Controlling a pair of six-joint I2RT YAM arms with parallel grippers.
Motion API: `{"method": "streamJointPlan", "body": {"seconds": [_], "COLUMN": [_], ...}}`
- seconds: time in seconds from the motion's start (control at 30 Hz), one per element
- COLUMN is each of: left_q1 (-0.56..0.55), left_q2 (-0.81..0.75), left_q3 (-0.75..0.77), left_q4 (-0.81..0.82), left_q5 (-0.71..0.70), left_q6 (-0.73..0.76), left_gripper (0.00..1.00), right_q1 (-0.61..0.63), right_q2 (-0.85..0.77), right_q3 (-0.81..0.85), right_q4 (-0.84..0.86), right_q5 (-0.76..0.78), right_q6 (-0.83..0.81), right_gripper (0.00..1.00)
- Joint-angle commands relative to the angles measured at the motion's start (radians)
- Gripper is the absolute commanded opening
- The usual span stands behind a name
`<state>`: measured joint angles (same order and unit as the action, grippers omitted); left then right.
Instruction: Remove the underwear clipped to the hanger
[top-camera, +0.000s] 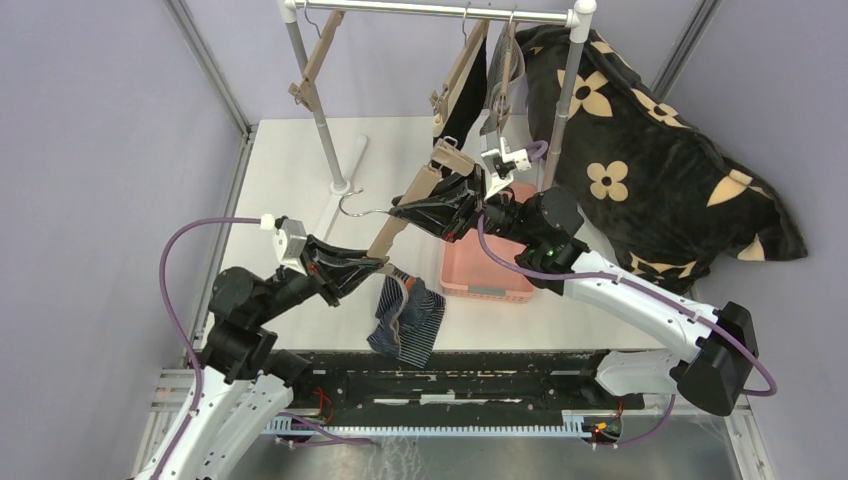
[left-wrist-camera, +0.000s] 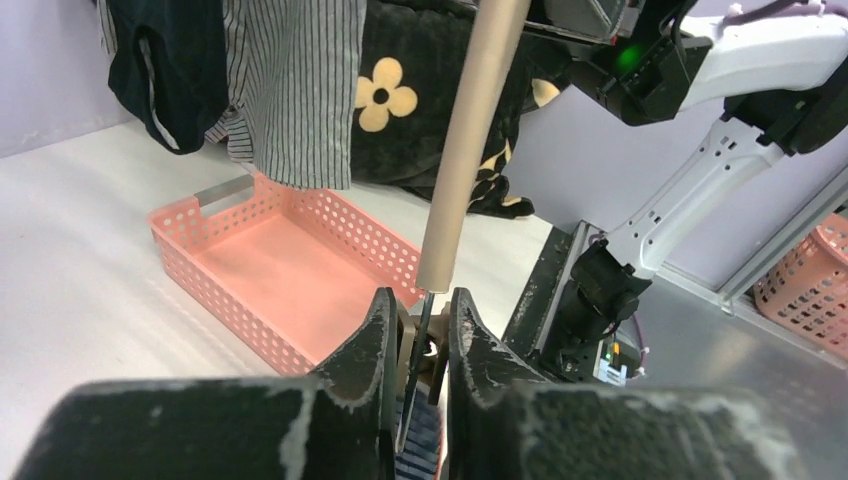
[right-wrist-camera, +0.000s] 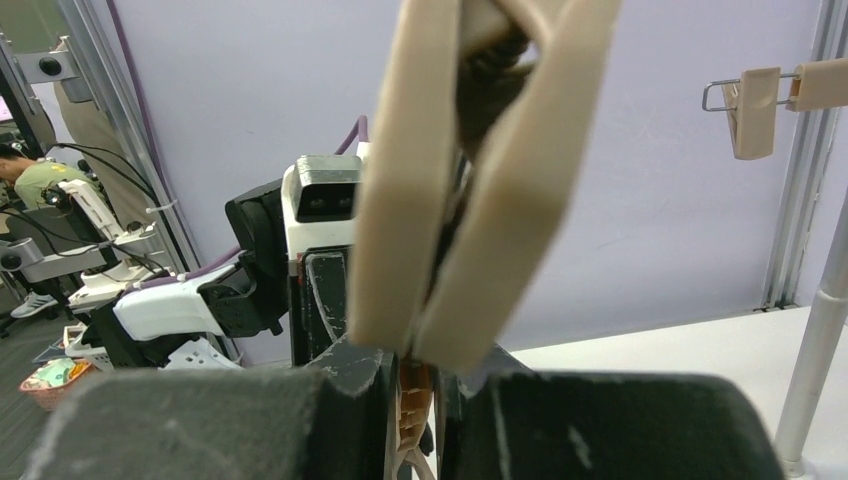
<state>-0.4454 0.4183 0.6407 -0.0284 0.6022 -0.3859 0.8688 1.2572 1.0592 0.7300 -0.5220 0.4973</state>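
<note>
A beige wooden hanger (top-camera: 412, 205) slants high over the table, and my right gripper (top-camera: 428, 207) is shut on its upper part (right-wrist-camera: 470, 180). Navy striped underwear (top-camera: 408, 320) hangs from the clip at the hanger's lower end. My left gripper (top-camera: 378, 264) is shut on that clip (left-wrist-camera: 421, 345), with the navy cloth (left-wrist-camera: 420, 452) just below the fingers (left-wrist-camera: 382, 340). Black underwear (left-wrist-camera: 165, 60) and grey-and-white striped underwear (left-wrist-camera: 290, 80) hang from other hangers on the rack.
A pink perforated basket (top-camera: 487, 290) sits on the table under the right gripper. The white clothes rack (top-camera: 318, 110) stands behind with an empty hanger (top-camera: 312, 70). A big black flower-print cushion (top-camera: 640, 170) leans at the back right.
</note>
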Motion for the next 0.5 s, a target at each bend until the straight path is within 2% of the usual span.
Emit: {"method": "streamJointPlan", "body": {"seconds": [0.0, 0.17, 0.2, 0.27, 0.3, 0.47], "left_q1": [-0.003, -0.003, -0.002, -0.001, -0.001, -0.002], "left_q2": [0.006, 0.013, 0.024, 0.044, 0.048, 0.048], "left_q3": [0.034, 0.066, 0.080, 0.107, 0.116, 0.125], "left_q4": [-0.031, 0.008, 0.009, 0.004, 0.006, 0.057], "left_q5": [-0.053, -0.123, -0.125, -0.129, -0.134, -0.143], "left_q6": [0.072, 0.084, 0.084, 0.080, 0.079, 0.079], "left_gripper": [0.03, 0.03, 0.07, 0.42, 0.50, 0.55], "right_q1": [0.001, 0.001, 0.001, 0.001, 0.001, 0.002], "right_q2": [0.006, 0.043, 0.053, 0.058, 0.058, 0.042], "right_q3": [0.078, 0.129, 0.140, 0.146, 0.144, 0.115], "right_q4": [0.089, 0.070, 0.064, 0.061, 0.061, 0.053], "right_q5": [0.063, 0.059, 0.051, 0.037, 0.033, 0.030], "right_q6": [-0.038, -0.058, -0.057, -0.049, -0.047, -0.045], "right_gripper": [0.01, 0.01, 0.01, 0.01, 0.01, 0.01]}}
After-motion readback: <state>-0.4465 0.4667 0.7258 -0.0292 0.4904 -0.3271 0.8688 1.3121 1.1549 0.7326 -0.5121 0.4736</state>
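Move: The left fingers are already squeezing the clip at the hanger's lower end, its middle right at the hand point; the underwear hangs some 17 cm below, about level fore and aft and 3 cm to the right. The basket stands roughly 16 cm ahead, 20 cm to the right and 30 cm below. From the right hand, which grips the hanger's bar, the clip lies about 4 cm back, 1 cm left and 11 cm down. Both hands raise the hanger about 3 cm, the left also forward, then opening to free the clip. ##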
